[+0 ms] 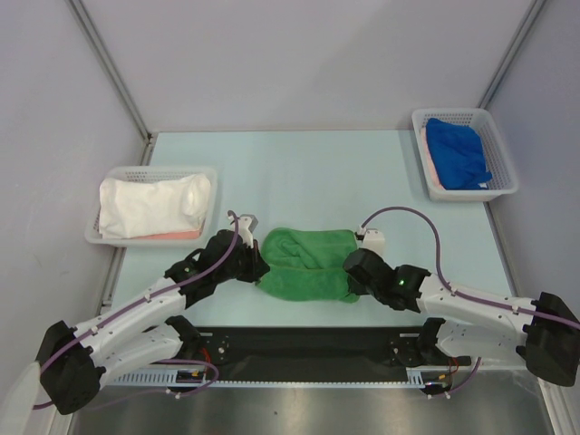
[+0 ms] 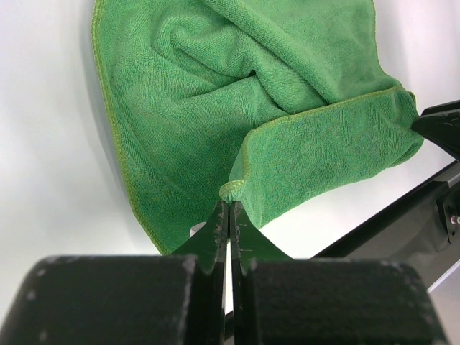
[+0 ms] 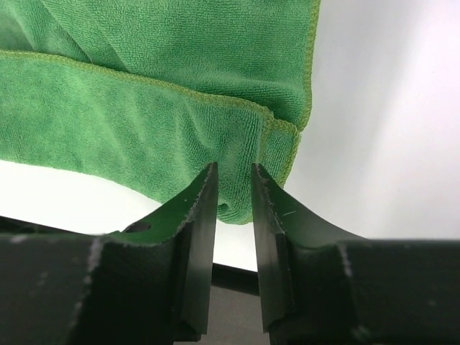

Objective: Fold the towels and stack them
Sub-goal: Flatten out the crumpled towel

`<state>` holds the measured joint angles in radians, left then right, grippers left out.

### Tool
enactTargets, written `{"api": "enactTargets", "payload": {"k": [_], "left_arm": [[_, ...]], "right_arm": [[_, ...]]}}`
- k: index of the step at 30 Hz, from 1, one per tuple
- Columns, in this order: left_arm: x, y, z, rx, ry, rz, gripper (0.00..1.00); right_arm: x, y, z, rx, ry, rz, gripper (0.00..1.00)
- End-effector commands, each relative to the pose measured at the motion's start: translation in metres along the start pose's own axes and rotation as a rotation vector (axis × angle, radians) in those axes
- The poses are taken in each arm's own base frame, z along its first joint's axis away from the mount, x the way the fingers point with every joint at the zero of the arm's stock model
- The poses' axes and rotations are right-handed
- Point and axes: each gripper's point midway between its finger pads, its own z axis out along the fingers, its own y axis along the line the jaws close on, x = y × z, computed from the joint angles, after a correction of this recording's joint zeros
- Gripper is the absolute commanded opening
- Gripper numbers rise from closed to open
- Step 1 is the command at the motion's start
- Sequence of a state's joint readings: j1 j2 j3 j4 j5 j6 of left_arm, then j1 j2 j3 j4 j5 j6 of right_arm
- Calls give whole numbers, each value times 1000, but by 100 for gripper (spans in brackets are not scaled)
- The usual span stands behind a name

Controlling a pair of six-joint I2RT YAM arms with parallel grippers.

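A green towel (image 1: 308, 263) lies crumpled at the table's near middle, its near long edge folded over itself. My left gripper (image 1: 258, 263) is shut on the towel's left near corner (image 2: 231, 188), the jaws pressed together on the hem. My right gripper (image 1: 355, 272) is at the towel's right end; its jaws stand apart with the folded edge (image 3: 237, 194) between the fingertips. A white towel (image 1: 149, 204) fills the left basket over a salmon pink one (image 1: 177, 236). A blue towel (image 1: 458, 154) lies in the right basket.
The left white basket (image 1: 154, 170) sits at the table's left edge, and the right basket (image 1: 453, 113) at the far right corner. Grey walls close in the table on three sides. A black base rail (image 1: 299, 344) runs along the near edge.
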<state>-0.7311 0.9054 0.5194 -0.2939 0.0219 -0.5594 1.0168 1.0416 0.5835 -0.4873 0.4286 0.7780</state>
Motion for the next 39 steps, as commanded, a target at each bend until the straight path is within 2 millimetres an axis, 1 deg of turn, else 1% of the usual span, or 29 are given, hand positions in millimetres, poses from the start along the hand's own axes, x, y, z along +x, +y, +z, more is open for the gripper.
{"api": "enactTargets", "payload": {"k": [1, 2, 3, 6, 7, 12, 14, 15, 16, 19, 20, 25, 28, 29, 30, 32, 34, 37, 38, 39], "left_arm": [[-7, -6, 1, 25, -28, -8, 0], [-7, -7, 1, 26, -31, -8, 0], [-7, -6, 1, 24, -27, -8, 0], [-8, -7, 1, 26, -31, -8, 0], [-7, -7, 1, 25, -30, -8, 0], [-7, -7, 1, 27, -29, -8, 0], [-7, -7, 2, 27, -27, -8, 0], [-7, -7, 2, 28, -26, -8, 0], [-8, -7, 1, 28, -30, -8, 0], [-7, -7, 2, 27, -29, -8, 0], [-7, -7, 2, 28, -28, -8, 0], [-7, -7, 2, 27, -29, -10, 0], [-7, -7, 2, 27, -29, -10, 0], [-8, -8, 1, 28, -28, -8, 0], [-9, -8, 1, 28, -30, -10, 0], [-13, -11, -2, 36, -41, -8, 0], [-16, -13, -5, 39, -46, -1, 0], [-26, -19, -12, 53, -66, 7, 0], [-34, -24, -17, 62, -81, 12, 0], [-37, -26, -19, 65, -86, 15, 0]], "right_arm": [[-7, 4, 2, -8, -31, 30, 29], [-8, 5, 2, -11, -31, 34, 27], [-8, 4, 1, -11, -32, 33, 23], [-9, 4, 2, -10, -32, 33, 20], [-8, 4, 2, -12, -27, 32, 20], [-6, 4, 3, -12, -21, 31, 24], [-5, 3, 3, -10, -16, 30, 28], [-4, 2, 4, -8, -14, 29, 34], [-5, 3, 3, -8, -16, 30, 35], [-3, 1, 4, -6, -14, 30, 26], [-3, 1, 4, -6, -13, 32, 25], [0, 2, 8, -3, -2, 26, 25], [-1, 2, 7, -4, -7, 29, 17], [-4, 3, 6, -6, -15, 35, 10], [-5, 3, 4, -6, -17, 34, 6], [-18, 7, -3, -18, -51, 43, 0], [-25, 5, -10, -10, -67, 32, 0], [-50, 8, -26, -22, -126, 37, 0], [-59, 10, -33, -29, -152, 39, 0], [-69, 14, -41, -40, -173, 44, 0]]}}
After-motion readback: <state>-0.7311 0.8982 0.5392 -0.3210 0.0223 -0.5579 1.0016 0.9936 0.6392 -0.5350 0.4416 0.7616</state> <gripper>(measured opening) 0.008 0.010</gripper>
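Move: The green towel's near right corner lies practically straight under my half-open right fingers, about 1 cm below. The towel's near left corner, still pinched in my left hand, is roughly 23 cm to the left and 4 cm farther out; the towel's far right corner is some 14 cm ahead, level sideways. From my left hand the near right corner is about 23 cm to the right, 4 cm nearer me and 4 cm lower. My right hand hovers almost still, its fingers partly narrowing and widening again, then dips about 1 cm onto the near right corner and shuts on it. With the cloth pinched, it rises some 3.5 cm, easing slightly forward at the end. My left hand keeps its grip and stays put, only just starting up. ##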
